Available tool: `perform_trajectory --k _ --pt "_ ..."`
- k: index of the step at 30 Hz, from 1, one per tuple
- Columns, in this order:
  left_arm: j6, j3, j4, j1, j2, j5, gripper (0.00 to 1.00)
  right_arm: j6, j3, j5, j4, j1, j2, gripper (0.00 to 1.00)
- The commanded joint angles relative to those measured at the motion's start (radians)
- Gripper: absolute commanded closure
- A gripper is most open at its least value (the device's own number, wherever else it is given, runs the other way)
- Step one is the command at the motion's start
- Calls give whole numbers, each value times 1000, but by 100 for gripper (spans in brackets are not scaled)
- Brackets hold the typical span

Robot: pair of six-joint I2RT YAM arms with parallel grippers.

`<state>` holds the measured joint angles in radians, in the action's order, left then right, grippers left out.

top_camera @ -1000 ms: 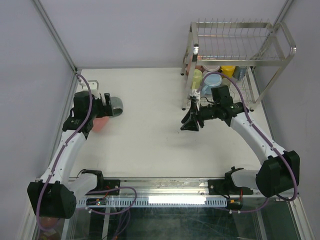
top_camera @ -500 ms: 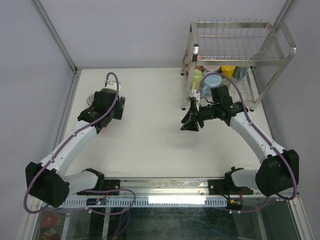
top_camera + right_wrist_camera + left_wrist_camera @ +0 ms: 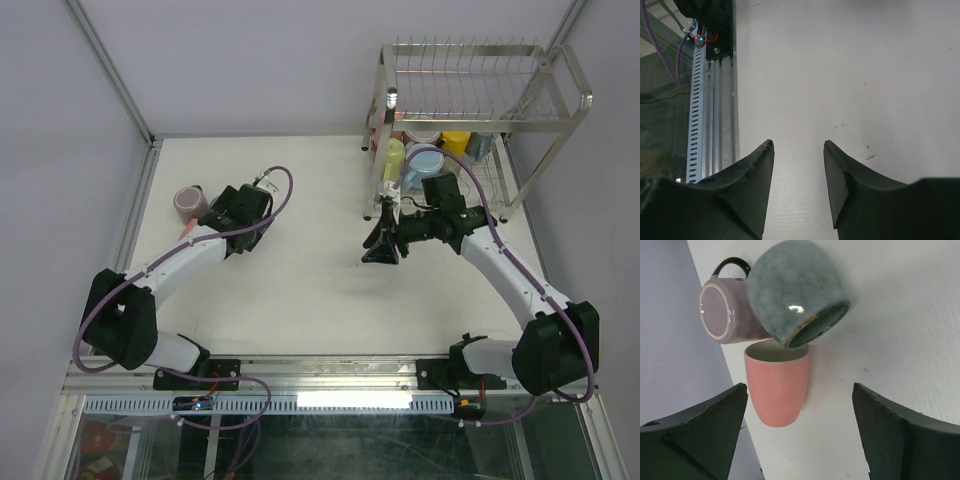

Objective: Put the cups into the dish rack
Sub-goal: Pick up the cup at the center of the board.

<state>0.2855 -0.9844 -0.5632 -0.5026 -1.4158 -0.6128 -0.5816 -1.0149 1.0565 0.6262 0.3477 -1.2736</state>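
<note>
Three cups lie on their sides by the left table edge in the left wrist view: a mauve mug [image 3: 722, 310] with a black handle, a round grey-blue cup [image 3: 795, 287] and a salmon pink tumbler [image 3: 777, 387]. My left gripper [image 3: 797, 405] is open, with the pink tumbler's base just inside its left finger [image 3: 705, 435], not touching. From above, the mauve mug [image 3: 188, 202] shows beside my left gripper [image 3: 215, 218]; the arm hides the grey-blue cup. My right gripper [image 3: 798, 145] [image 3: 380, 240] hangs open and empty over bare table, in front of the chrome dish rack [image 3: 480, 95].
The rack's lower shelf holds a yellow-green cup [image 3: 394, 155], a light blue cup [image 3: 425, 160] and a yellow cup [image 3: 456, 142]. A metal rail [image 3: 712, 100] runs along the table's near edge. The left wall [image 3: 670, 340] stands close behind the three cups.
My left arm has swung right, away from the left edge toward the table's middle, its gripper still open. The mauve mug now shows uncovered. The right arm has not moved.
</note>
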Motion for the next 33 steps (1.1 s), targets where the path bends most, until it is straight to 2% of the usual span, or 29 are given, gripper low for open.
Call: perform_trajectory --k 1,4,10,17,24,29,33 --pt "157 48 238 1 -2 -124 15 3 2 44 -25 5 50 53" --pt "229 92 387 1 -55 -134 14 6 0 49 -23 7 59 53" --pt "337 152 583 2 -114 -187 17 14 8 71 -27 8 84 53" --pt "390 151 711 48 -194 -203 28 23 18 79 -40 10 113 53" --pt "410 127 774 80 -273 -172 48 24 21 74 -42 10 132 53" --pt "437 136 851 83 -288 -170 57 23 20 70 -42 10 134 53" --pt "459 138 905 84 -286 -175 75 20 21 68 -41 10 133 53"
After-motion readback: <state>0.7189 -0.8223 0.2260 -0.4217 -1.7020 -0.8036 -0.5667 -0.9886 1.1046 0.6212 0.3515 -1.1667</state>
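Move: The grey-green cup, lying on its side, is about 9 cm ahead of the left hand, 1 cm to its left and 6 cm below. The purple cup lies roughly 10 cm ahead and 8 cm left, the pink cup 2 cm ahead and 6 cm left, both similarly low. From the right hand, the grey-green cup is some 19 cm ahead, 32 cm left and 12 cm below. Left hand reaches about 8 cm forward, lower, closing around the grey-green cup's rim; right eases 3 cm up and back. ##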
